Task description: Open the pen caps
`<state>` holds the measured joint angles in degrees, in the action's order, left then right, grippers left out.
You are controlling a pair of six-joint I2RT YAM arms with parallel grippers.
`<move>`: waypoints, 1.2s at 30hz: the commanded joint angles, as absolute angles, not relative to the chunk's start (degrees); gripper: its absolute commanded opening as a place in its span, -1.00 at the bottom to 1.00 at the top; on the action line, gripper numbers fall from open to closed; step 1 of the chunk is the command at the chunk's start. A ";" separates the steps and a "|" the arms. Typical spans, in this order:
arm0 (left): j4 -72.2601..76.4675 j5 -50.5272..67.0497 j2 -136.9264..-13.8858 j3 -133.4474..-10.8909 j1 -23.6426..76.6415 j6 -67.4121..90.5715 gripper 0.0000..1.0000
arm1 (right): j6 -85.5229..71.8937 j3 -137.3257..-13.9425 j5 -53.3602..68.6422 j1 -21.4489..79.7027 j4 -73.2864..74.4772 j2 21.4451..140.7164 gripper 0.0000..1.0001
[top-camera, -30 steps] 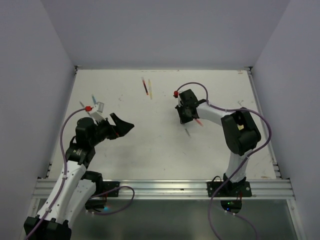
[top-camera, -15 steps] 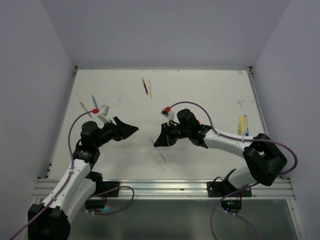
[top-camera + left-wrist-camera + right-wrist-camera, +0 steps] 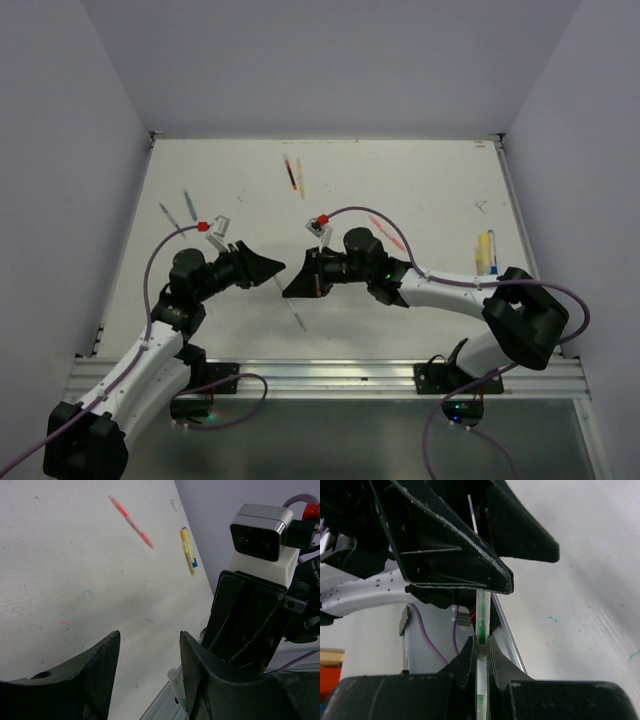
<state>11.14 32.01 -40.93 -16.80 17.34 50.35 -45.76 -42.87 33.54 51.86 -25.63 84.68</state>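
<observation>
My right gripper [image 3: 480, 642] [image 3: 291, 289] is shut on a thin clear pen with green ink [image 3: 482, 615], held off the table at mid-front. The pen runs on between the fingers of my left gripper [image 3: 150, 635] [image 3: 274, 267], which faces it tip to tip. Those jaws stand apart. The pen's clear rounded end [image 3: 175, 676] lies close beside the right finger [image 3: 192, 655]; I cannot tell whether they touch. Other pens lie loose: a pink one [image 3: 131, 521] [image 3: 388, 232], and a yellow one [image 3: 186, 547] with a blue cap [image 3: 194, 564].
A dark red pen [image 3: 290, 172] and a yellow pen [image 3: 300, 178] lie at the back centre. A blue pen [image 3: 188, 204] and a grey one [image 3: 168, 215] lie at the left. The metal rail [image 3: 330, 378] runs along the table's front edge.
The right arm has swung left and forward with the pen to meet the left gripper. The left gripper has moved right, and its jaws have narrowed around the pen's end.
</observation>
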 commanded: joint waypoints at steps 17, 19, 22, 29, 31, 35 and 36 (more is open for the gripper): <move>12.83 33.66 -38.58 -16.00 17.67 53.09 -0.23 | -42.63 -49.04 25.58 52.38 -25.14 86.74 -1.00; 12.83 33.75 -38.58 -15.91 17.67 53.00 -0.29 | -42.54 -49.39 25.14 52.29 -25.05 87.27 -1.00; 13.09 34.10 -38.23 -15.65 17.67 53.43 -0.39 | -42.63 -49.92 25.05 52.30 -25.22 88.50 -1.00; 11.08 33.05 -38.14 -16.44 17.58 52.47 -1.00 | -42.98 -49.40 25.05 52.29 -25.49 88.86 -1.00; 10.99 32.87 -38.06 -16.44 17.58 52.47 -1.00 | -42.54 -48.78 25.05 52.47 -25.40 88.33 -1.00; 11.25 31.91 -37.18 -15.91 17.67 54.22 -1.00 | -40.87 -48.34 23.91 53.87 -24.09 88.24 -0.47; 11.34 31.38 -37.09 -15.73 17.67 54.58 -1.00 | -40.26 -48.43 23.12 54.22 -23.65 88.42 -0.42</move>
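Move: The green pen, held in the right fingers, has its free forward end about 3 cm back and 2 cm to the right of the left hand, roughly level with it, beside the open left gripper's right finger. From the right hand, the left fingertips are some 6 cm ahead and 4 cm left, level. The red pen lies 24 cm ahead, 24 cm right and 16 cm below the right hand; the blue pen is about 29 cm ahead, 27 cm left and 16 cm below the left hand. Feed the green pen's forward end between the left fingers by taking the right hand about 3 cm forward and 2 cm left, turning it some 5 degrees clockwise. Keep the left hand nearly in place, close its half-open fingers and pinch the pen near that end; only then start opening the right fingers to let go of the shaft. ##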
